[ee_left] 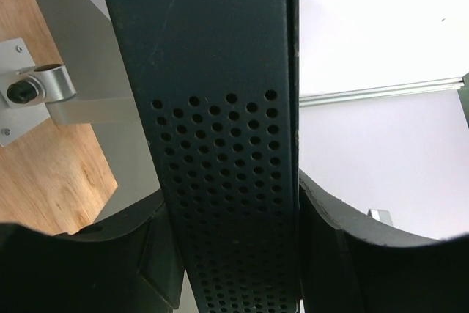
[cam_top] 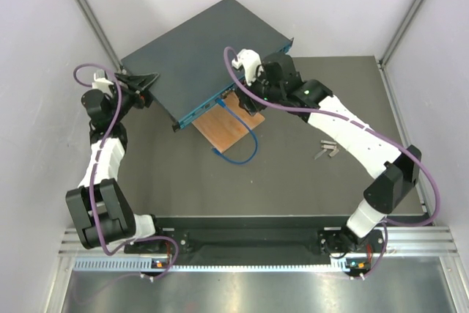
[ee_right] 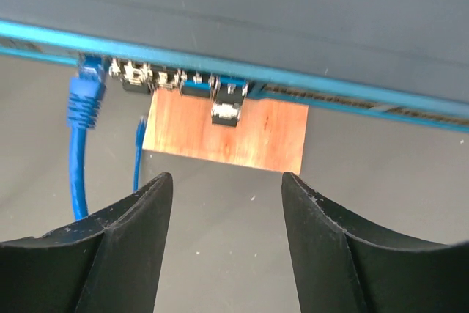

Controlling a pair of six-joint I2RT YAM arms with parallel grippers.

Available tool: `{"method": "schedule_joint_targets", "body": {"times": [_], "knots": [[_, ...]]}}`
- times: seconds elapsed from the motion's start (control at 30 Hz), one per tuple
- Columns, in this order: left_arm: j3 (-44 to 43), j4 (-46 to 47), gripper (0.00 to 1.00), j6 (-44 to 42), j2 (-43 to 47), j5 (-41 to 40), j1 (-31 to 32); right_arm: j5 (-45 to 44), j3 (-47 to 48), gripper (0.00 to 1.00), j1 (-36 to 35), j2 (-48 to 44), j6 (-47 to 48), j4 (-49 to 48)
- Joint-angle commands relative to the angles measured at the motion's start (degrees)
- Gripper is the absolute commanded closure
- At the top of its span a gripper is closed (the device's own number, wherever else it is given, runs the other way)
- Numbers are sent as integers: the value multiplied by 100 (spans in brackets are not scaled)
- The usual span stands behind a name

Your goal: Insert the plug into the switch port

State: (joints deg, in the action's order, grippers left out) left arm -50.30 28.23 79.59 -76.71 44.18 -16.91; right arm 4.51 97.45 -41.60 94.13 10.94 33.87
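Observation:
The switch (cam_top: 205,53) is a flat dark blue box held slantwise above the back of the table. My left gripper (cam_top: 143,82) is shut on its left end; in the left wrist view the perforated side of the switch (ee_left: 220,108) is between the fingers. A blue plug (ee_right: 88,82) sits in a port (ee_right: 91,64) on the teal face, and its cable (cam_top: 245,148) loops over the mat. My right gripper (ee_right: 226,181) stands open just in front of that face, to the right of the plug, with nothing between its fingers. In the top view the right gripper (cam_top: 245,97) hovers by the port row.
A small brown wooden board (cam_top: 231,126) lies partly under the switch's front edge. Small metal pieces (cam_top: 326,150) rest on the dark mat to the right. Frame posts rise at both back corners. A silver bracket (ee_left: 37,93) shows in the left wrist view.

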Motion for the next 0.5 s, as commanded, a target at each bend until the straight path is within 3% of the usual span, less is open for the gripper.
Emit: {"method": "schedule_joint_targets", "body": {"times": [0.0, 0.2, 0.33, 0.47], "knots": [[-67, -370, 100, -664, -363, 292, 390, 225, -155, 40, 56, -228, -30, -179], [100, -476, 100, -779, -231, 336, 320, 226, -279, 54, 91, -228, -188, -433], [266, -503, 100, -814, -161, 328, 293, 120, -174, 77, 100, -123, -355, -688], [363, -494, 100, -822, -116, 328, 276, 129, -103, 92, 100, -26, -671, -987]]}}
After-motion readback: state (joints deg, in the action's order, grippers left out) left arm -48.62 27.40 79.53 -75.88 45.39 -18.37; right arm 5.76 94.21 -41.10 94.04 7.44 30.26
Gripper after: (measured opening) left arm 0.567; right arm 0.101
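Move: The empty, open right hand is poised short of the plug in the switch front, some 4 cm ahead, 4 cm left and about level with it. The blue cable's plug is about 9 cm left and 1 cm back; the wooden board lies roughly 4 cm back, 5 cm left and 18 cm down. From the left hand, the plug is about 25 cm right, 1 cm back and 2 cm lower. Right hand dips about 2 cm before the plug, rises half, fingers shutting empty; left hand lowers gripped switch. ##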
